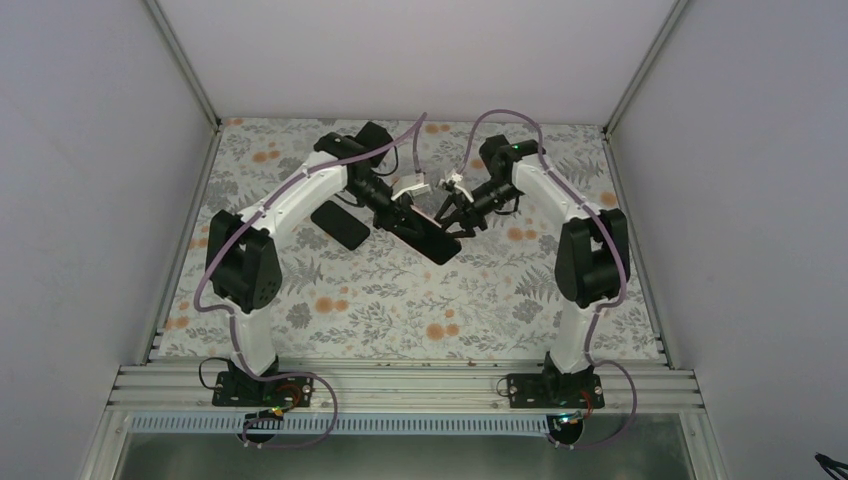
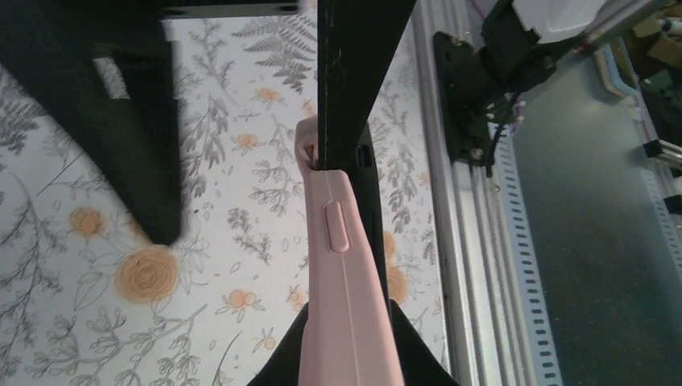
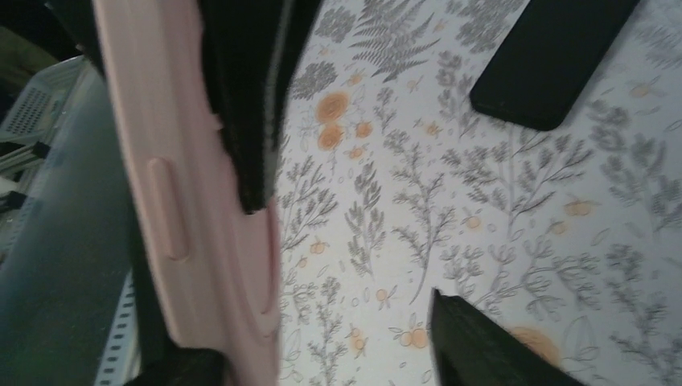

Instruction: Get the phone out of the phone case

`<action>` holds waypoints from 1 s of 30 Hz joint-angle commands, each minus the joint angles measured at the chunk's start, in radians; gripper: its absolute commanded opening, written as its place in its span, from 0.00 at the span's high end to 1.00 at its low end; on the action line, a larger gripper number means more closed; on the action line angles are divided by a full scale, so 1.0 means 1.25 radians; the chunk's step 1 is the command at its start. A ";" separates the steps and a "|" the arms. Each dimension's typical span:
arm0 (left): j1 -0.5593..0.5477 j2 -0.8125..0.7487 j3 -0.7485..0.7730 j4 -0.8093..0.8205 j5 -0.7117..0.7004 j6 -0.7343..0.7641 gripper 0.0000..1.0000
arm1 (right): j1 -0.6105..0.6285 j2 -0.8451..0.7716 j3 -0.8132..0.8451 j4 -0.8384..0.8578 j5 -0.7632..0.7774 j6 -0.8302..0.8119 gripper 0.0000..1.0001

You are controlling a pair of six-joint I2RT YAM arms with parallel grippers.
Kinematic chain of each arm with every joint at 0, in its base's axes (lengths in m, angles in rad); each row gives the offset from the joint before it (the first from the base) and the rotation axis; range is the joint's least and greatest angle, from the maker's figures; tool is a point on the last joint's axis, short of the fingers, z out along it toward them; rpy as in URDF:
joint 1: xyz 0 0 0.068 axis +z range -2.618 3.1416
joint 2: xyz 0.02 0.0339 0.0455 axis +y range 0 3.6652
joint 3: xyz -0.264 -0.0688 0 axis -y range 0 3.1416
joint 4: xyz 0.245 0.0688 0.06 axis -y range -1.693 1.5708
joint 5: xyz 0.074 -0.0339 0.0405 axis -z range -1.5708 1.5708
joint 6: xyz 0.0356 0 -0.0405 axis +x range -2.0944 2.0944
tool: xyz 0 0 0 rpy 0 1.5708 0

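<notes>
The pink phone case (image 2: 346, 265) stands on edge between the jaws of my left gripper (image 2: 347, 358), which is shut on it above the table. The black phone (image 2: 347, 80) still sits in the case. In the top view the phone (image 1: 432, 243) hangs below my left gripper (image 1: 397, 212). My right gripper (image 1: 453, 215) is close beside it. In the right wrist view the case (image 3: 189, 201) and the phone (image 3: 241, 96) lie against the left finger of my right gripper (image 3: 322, 342), whose jaws stand wide apart.
A second flat black slab (image 1: 340, 226) lies on the floral mat (image 1: 400, 310) left of the grippers; it also shows in the right wrist view (image 3: 555, 56). A blurred dark shape (image 2: 104, 121) fills the upper left of the left wrist view. The aluminium rail (image 1: 400, 385) runs along the near edge.
</notes>
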 commanded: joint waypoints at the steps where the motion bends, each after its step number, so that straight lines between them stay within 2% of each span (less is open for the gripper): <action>1: -0.051 -0.005 -0.036 0.459 0.102 -0.145 0.98 | 0.174 0.020 0.078 -0.050 -0.355 -0.067 0.62; 3: -0.048 -0.017 -0.044 0.489 0.055 -0.157 0.98 | 0.169 0.017 0.077 -0.028 -0.336 -0.030 0.93; 5: -0.050 -0.031 -0.036 0.491 -0.024 -0.146 0.97 | 0.148 -0.012 0.043 0.038 -0.316 0.045 0.96; 6: -0.049 -0.043 -0.039 0.497 -0.060 -0.141 0.94 | 0.135 -0.035 0.020 0.080 -0.297 0.090 0.96; 7: -0.049 -0.060 -0.051 0.518 -0.101 -0.151 0.87 | 0.120 -0.061 -0.008 0.115 -0.278 0.123 0.96; 9: -0.042 -0.091 -0.070 0.545 -0.151 -0.160 0.69 | 0.087 -0.104 -0.050 0.149 -0.232 0.155 0.96; 11: -0.036 -0.112 -0.074 0.550 -0.199 -0.168 0.40 | 0.032 -0.142 -0.087 0.163 -0.207 0.171 0.96; 13: -0.023 -0.139 -0.079 0.559 -0.240 -0.171 0.28 | -0.019 -0.170 -0.113 0.151 -0.179 0.167 0.96; 14: -0.015 -0.162 -0.091 0.579 -0.257 -0.175 0.03 | -0.044 -0.180 -0.128 0.148 -0.166 0.168 0.96; 19: 0.003 -0.273 -0.186 0.703 -0.366 -0.181 0.00 | -0.137 -0.242 -0.207 0.180 -0.118 0.210 0.96; 22: -0.008 -0.326 -0.289 0.825 -0.448 -0.207 0.00 | -0.168 -0.227 -0.229 0.304 -0.067 0.378 0.96; 24: -0.039 -0.309 -0.307 0.874 -0.533 -0.227 0.00 | -0.184 -0.207 -0.217 0.427 -0.038 0.536 0.96; 26: -0.091 -0.284 -0.313 0.925 -0.614 -0.225 0.00 | -0.191 -0.194 -0.196 0.545 0.052 0.704 0.96; 30: -0.197 -0.201 -0.289 1.020 -0.793 -0.216 0.00 | -0.197 -0.135 -0.117 0.652 0.338 0.877 0.96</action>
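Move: The cased phone, already held up in the left fingers, has its middle about 5 cm to the right of the left hand, 3 cm back and a couple of centimetres lower. From the open right hand that middle is roughly 5 cm left, 3 cm back and 2 cm lower. The loose black phone lies flat on the table about 14 cm to the left of the left hand, 5 cm farther out and some 20 cm below it. Almost in place at first, the right hand shuts its fingers on the near edge of the cased phone; then the left lets go, opening wide and backing off about 10 cm forward and 12 cm up while it swings round towards forward-right. The right rises 4 cm and carries the case off to the right, then forward and down again, turning some 40 degrees clockwise. ##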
